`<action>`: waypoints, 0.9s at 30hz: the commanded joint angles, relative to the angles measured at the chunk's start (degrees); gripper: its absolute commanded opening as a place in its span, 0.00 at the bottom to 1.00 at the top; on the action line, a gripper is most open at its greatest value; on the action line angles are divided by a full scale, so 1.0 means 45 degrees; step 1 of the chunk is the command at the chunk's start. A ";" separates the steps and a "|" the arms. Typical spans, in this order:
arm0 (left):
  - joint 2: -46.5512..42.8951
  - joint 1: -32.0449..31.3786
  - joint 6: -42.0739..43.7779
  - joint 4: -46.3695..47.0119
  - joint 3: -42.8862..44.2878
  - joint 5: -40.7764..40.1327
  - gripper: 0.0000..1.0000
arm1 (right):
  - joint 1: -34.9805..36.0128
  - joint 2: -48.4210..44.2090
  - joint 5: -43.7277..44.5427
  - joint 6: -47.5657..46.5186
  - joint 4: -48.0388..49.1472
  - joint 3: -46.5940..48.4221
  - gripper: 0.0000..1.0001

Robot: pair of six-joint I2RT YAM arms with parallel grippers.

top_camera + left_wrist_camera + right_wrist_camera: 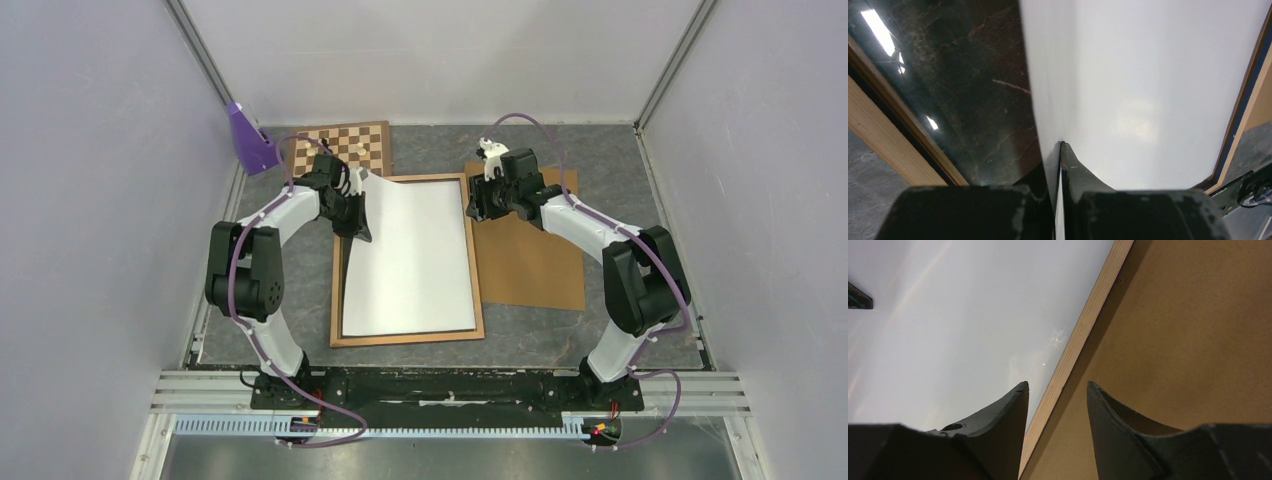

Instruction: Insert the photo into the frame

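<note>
The frame [405,339] lies flat in the middle of the table with its light wood side up. The photo [410,255] rests inside it, plain white back upward, and its far left part is lifted off the glass. My left gripper [360,222] is shut on the photo's left edge. In the left wrist view the white sheet [1148,75] runs between the closed fingers of the left gripper [1061,150], with dark glass [963,90] beneath. My right gripper [477,205] hovers open over the frame's right rail [1073,347], its fingers [1013,410] straddling the rail and holding nothing.
A plain brown backing board [535,260] lies right of the frame, partly under my right arm. A chessboard [340,145] sits at the far left behind the frame, with a purple block [250,138] beside it. Enclosure walls stand on the left, right and far sides.
</note>
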 commanded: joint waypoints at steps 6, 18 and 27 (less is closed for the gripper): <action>-0.0856 -0.0028 -0.0431 0.0223 -0.0159 -0.0265 0.15 | -0.0054 -0.0420 -0.0181 -0.0053 0.0420 -0.0054 0.49; -0.1302 -0.0033 -0.0308 0.0099 -0.0383 -0.0677 0.47 | -0.0056 -0.0373 -0.0228 0.0021 0.0431 -0.0006 0.49; -0.1775 -0.0028 -0.0094 -0.0144 -0.0579 -0.1167 0.56 | -0.0058 -0.0291 -0.0284 -0.0012 0.0466 -0.0025 0.49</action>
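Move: Inside the frame, the left hand pinches the white-backed photo near its left edge. The middle of the frame's left side lies about 6 cm left, 4 cm back and 3 cm below. At that same depth, the photo's middle is 4 cm back and 8 cm right of the hand; the chessboard is some 15 cm ahead and 5 cm left. For the right hand, that frame side is about 25 cm left, 8 cm back and 8 cm below. Opening from almost shut to about half wide, the left fingers let go of their pinch on the photo's edge, one finger over the sheet and the other at its outer edge. Meanwhile the hand rises slowly by about 1.5 cm and eases roughly 1 cm left towards the frame's left side, its wrist barely tilting. ##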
